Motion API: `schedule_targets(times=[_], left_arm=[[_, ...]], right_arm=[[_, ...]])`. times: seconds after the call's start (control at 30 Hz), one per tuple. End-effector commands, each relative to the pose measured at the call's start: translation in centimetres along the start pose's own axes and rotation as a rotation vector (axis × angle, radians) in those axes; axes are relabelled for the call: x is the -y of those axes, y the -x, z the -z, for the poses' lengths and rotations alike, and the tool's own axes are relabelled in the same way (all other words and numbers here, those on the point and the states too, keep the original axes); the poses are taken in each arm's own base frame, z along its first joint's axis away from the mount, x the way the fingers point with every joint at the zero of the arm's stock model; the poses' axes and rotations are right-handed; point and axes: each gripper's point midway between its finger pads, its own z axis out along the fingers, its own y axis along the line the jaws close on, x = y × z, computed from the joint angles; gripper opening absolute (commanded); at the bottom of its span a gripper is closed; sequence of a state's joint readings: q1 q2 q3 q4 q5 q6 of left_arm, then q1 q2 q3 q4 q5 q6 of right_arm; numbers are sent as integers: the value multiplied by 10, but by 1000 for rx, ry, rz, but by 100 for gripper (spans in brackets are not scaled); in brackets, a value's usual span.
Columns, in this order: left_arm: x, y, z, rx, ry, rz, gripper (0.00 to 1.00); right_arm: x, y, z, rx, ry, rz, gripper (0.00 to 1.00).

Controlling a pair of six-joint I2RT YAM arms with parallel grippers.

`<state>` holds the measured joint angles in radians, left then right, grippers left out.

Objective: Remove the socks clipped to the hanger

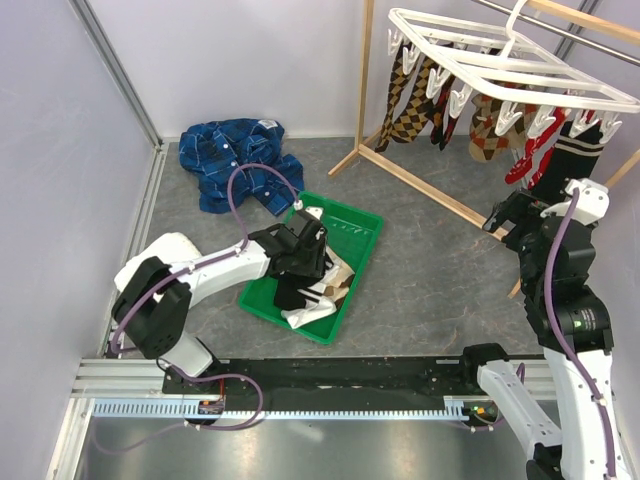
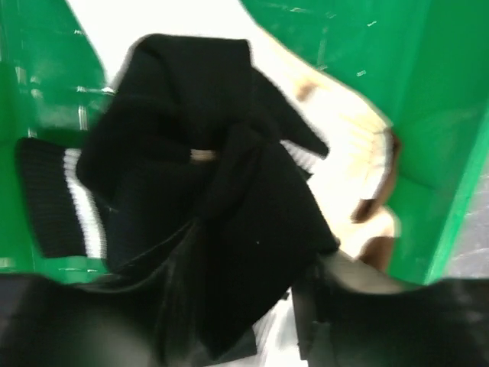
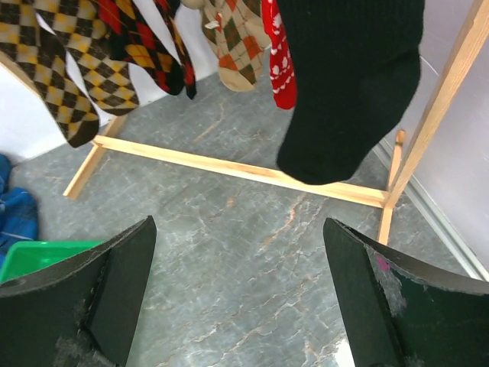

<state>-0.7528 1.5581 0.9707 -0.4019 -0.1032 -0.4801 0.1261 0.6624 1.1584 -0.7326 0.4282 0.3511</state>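
Note:
The white hanger (image 1: 500,62) hangs at the back right with socks clipped under it: brown argyle ones (image 1: 410,100), a red one (image 1: 525,155) and a black one (image 1: 572,150). My right gripper (image 1: 505,218) is just below them, open and holding nothing (image 3: 238,260). In the right wrist view the black sock (image 3: 351,92) hangs straight ahead, the red sock (image 3: 281,69) to its left. My left gripper (image 1: 310,250) is over the green tray (image 1: 358,228). Its jaws stand apart (image 2: 229,306) around a crumpled black sock (image 2: 214,191) that lies in the tray, with a gap at the right finger (image 2: 359,306).
The green tray (image 2: 428,115) also holds a white black-striped sock (image 2: 76,206) and a tan-and-brown one (image 2: 359,153). A blue plaid shirt (image 1: 235,160) lies at the back left. The wooden stand's floor rail (image 3: 229,168) and upright (image 3: 435,115) run under the hanger.

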Motion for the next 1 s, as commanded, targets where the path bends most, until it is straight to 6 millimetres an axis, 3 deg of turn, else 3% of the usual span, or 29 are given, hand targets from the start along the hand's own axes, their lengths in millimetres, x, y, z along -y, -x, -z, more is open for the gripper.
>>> schedule_targets(times=[0.0, 0.07, 0.17, 0.43, 0.57, 0.7, 0.8, 0.87, 0.93, 0.97], left_arm=[[19, 19, 25, 70, -102, 130, 60], [30, 35, 47, 121, -162, 118, 61], [30, 49, 71, 166, -164, 95, 64], [29, 67, 91, 225, -160, 24, 66], [37, 73, 98, 251, -207, -55, 66], [30, 75, 100, 278, -185, -144, 66], [26, 75, 109, 307, -176, -175, 68], [32, 72, 116, 310, -222, -186, 69], [43, 68, 122, 297, -292, -202, 75], [44, 67, 125, 303, -299, -204, 76]], right_arm=[[1, 15, -6, 70, -22, -11, 98], [-4, 11, -8, 59, 5, -14, 98], [-7, 5, -9, 42, 23, -18, 98], [-11, -4, -17, 14, 31, -1, 98], [-4, -21, -30, 28, 5, 24, 98], [10, -38, -52, 56, -70, 116, 98], [34, -34, -65, 105, -231, 168, 98], [61, -19, -65, 192, -419, 170, 98], [70, -7, -67, 263, -511, 164, 98], [81, -11, -65, 259, -579, 192, 98]])
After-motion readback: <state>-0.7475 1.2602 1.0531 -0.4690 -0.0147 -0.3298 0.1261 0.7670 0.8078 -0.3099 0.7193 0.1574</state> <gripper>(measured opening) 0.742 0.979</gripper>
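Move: The striped black sock still on the hanger hangs some 11 cm ahead of the open right hand, 7 cm to its right, its middle about 5 cm higher. Beyond it, about 15 cm ahead and 4 cm right of that hand, is the red sock, with the tan argyle sock roughly 20 cm ahead and 3 cm left. From the left hand the hanging black sock is about 45 cm right, 9 cm ahead and 34 cm up; the black sock just dropped in the box lies 3 cm below and 3 cm left. Coming free of the black sock in the box, the left hand lifts about 12 cm straight up, its part-open fingers spreading further and its wrist tilting a little. The right hand, wide open and touching nothing, first creeps forward, then sinks some 8 cm while swinging forward and right towards the toe of the hanging black sock, rolling and turning clockwise. ##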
